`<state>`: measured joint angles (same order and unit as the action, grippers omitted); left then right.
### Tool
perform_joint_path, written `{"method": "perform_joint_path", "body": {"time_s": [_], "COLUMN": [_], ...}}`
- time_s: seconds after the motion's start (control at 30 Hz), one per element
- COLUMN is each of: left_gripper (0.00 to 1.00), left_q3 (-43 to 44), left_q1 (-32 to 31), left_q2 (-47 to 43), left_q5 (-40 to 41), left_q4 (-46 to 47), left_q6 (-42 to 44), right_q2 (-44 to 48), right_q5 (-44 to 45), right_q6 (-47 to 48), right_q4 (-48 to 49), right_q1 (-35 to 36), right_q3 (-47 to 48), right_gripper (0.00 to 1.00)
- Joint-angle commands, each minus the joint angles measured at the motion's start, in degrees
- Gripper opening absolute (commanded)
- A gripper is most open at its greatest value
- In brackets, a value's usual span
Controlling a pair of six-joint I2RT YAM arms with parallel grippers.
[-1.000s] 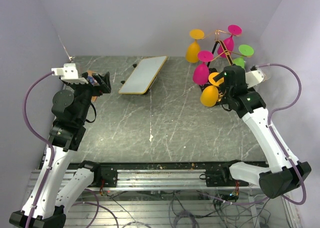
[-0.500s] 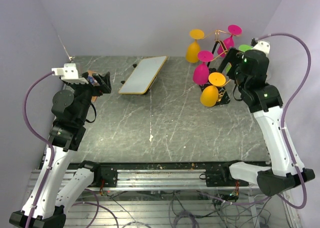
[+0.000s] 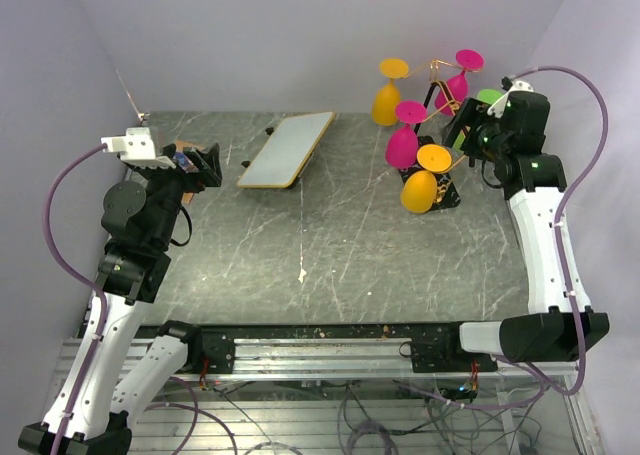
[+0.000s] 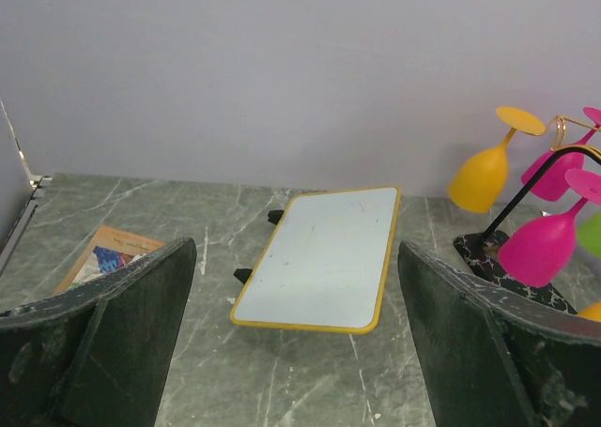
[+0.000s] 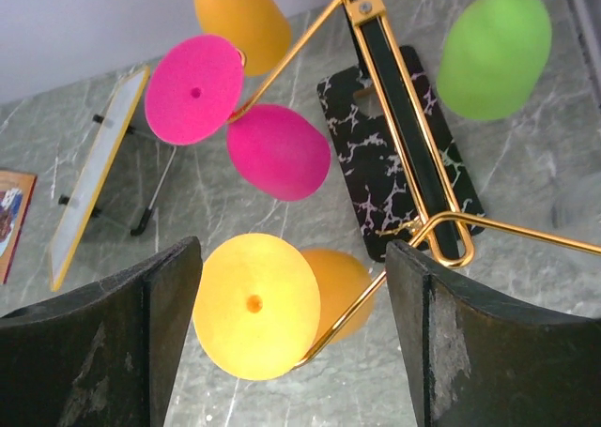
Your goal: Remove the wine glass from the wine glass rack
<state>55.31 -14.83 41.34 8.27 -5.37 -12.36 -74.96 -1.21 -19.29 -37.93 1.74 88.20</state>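
Note:
The wine glass rack (image 3: 446,95) stands at the far right, gold wire arms over a black veined base (image 5: 385,155). Several wine glasses hang upside down from it. The nearest is orange (image 3: 422,183), its round foot (image 5: 254,305) facing the right wrist camera. My right gripper (image 3: 463,130) hovers by the rack's right side, open; in its wrist view the orange foot shows between the fingers (image 5: 141,333), touching neither. A pink glass (image 5: 275,150) and a green one (image 5: 493,56) hang beyond. My left gripper (image 3: 203,165) is open and holds nothing, far to the left.
A yellow-rimmed white board (image 3: 288,149) leans on a small stand at the back centre. A small printed card (image 4: 108,256) lies flat near the left wall. Walls close in on the left, back and right.
My right arm has risen a little and turned its gripper, still near the orange glass. Its jaws have narrowed a little. The left arm has not moved.

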Motion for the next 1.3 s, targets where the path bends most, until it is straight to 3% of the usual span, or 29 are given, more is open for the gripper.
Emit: {"method": "perform_joint_path", "body": {"time_s": [0.0,0.37,0.87,1.27], "left_gripper": [0.99,0.99,0.99,0.99], "left_q3": [-0.5,-0.6,-0.6,-0.6], "left_q1": [-0.4,-0.6,-0.9,-1.0], "left_q2": [-0.5,-0.2,-0.4,-0.4], "left_q5": [-0.5,-0.5,-0.4,-0.3], "left_q4": [2.9,2.9,2.8,2.9], "left_q6": [0.7,0.6,0.6,0.6], "right_q2": [-0.3,-0.2,1.8,2.3], "right_q5": [-10.7,-15.9,-21.3,-19.6], "right_q6": [-0.3,-1.7,-6.3,-15.1], "right_q4": [2.3,5.3,8.3,8.7], "right_q1": [-3.2,-5.8,-6.2,-6.4], "right_q3": [-2.8,-8.0,-13.1,-15.8], "right_gripper": [0.76,0.65,0.58,0.33]}}
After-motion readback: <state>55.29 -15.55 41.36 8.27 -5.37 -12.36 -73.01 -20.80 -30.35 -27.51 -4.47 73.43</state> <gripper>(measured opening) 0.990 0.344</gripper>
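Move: The right hand's open fingers hover over the nearer yellow glass: its round foot lies about 6 cm below them, 4 cm to the left and 1 cm back. The near pink glass's foot is some 7 cm ahead and 8 cm left, the green glass's foot roughly 9 cm ahead and 6 cm right, both about 5 cm lower. From the left hand, the yellow foot is about 38 cm to the right, 4 cm ahead and 10 cm below. The right fingers come round the right-hand edge of the yellow foot and begin to touch it, one finger on each side. To get there the hand sinks about 5 cm, quickly at first, and eases some 2.5 cm left while the wrist rolls its left side up by nearly 20 degrees and swings a little counter-clockwise; the fingers narrow from wide open to about a third. ##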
